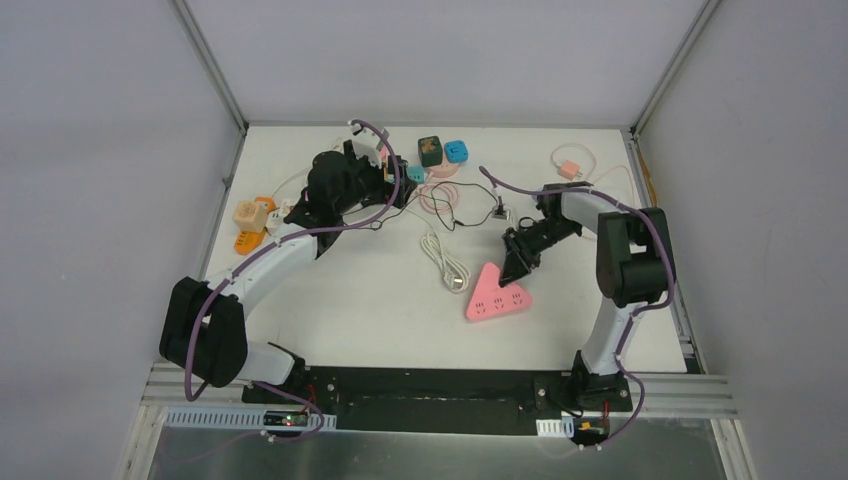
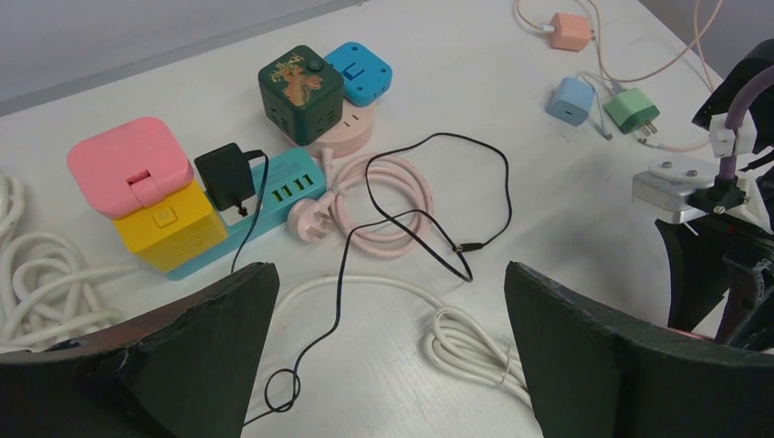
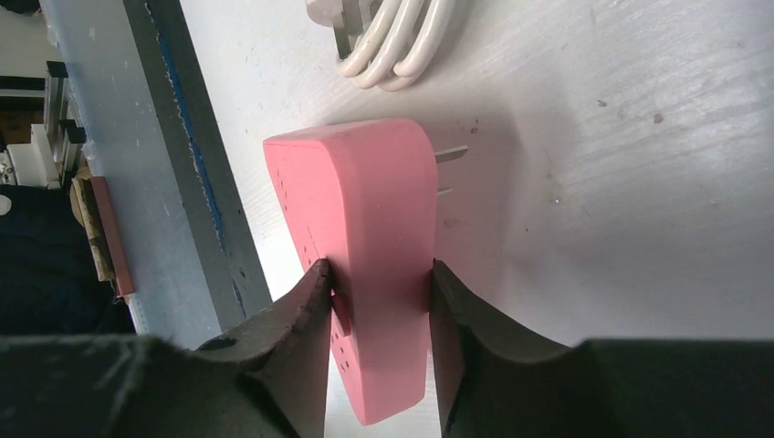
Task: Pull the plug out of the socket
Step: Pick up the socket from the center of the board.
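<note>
A black plug (image 2: 228, 176) sits in a teal power strip (image 2: 274, 196), between a pink-and-yellow block (image 2: 151, 196) and a coiled pink cable (image 2: 383, 196). My left gripper (image 2: 392, 356) hangs open a short way in front of it, over a thin black wire (image 2: 342, 274); nothing is between its fingers. A pink triangular socket block (image 1: 498, 294) lies mid-table, and two metal prongs (image 3: 452, 153) stick out of its underside. My right gripper (image 3: 379, 274) is shut on the pink block (image 3: 365, 210), one finger pressed against each side.
A green cube (image 2: 299, 80) and a blue cube (image 2: 358, 71) stand behind the strip. A bundled white cable (image 1: 447, 262) lies just left of the pink block. Small chargers (image 2: 630, 108) and cords lie at the back right, and orange adapters (image 1: 250, 225) at the left edge.
</note>
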`<action>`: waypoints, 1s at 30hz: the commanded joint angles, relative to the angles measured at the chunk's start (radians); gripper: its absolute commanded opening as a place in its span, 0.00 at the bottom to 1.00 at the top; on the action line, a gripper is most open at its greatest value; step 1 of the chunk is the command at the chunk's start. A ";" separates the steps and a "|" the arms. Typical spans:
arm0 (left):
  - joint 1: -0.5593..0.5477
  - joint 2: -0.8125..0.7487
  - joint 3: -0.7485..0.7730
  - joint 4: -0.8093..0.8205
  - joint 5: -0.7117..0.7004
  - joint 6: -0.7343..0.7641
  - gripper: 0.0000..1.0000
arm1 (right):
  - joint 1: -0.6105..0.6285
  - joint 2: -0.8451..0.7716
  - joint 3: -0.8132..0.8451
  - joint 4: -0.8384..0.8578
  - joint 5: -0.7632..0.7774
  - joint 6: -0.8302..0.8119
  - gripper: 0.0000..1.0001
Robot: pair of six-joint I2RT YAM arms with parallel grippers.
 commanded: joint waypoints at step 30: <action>0.016 -0.042 -0.007 0.044 0.011 0.011 0.99 | -0.290 -0.213 0.057 -0.113 -0.058 -0.199 0.00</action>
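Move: The pink socket is already pinched in the right hand, its middle about 2 cm back of the pads, 1 cm left and 1 cm lower. From that hand, the white cable coil lies some 12 cm left and 4 cm ahead, down on the board; the green plug about 16 cm ahead and 14 cm right, the blue adapter about 19 cm ahead and 9 cm right. From the left hand, the socket is roughly 17 cm back, 20 cm right and 19 cm lower. To the right, with a clear rise and some forward travel, the right hand carries the pink socket away from the white cable coil over bare board, starting slowly, then speeding up, for about 8 cm in all. The pads keep their pinch across its thickness while the wrist tips its forward side up some 10 degrees and turns slightly clockwise. ##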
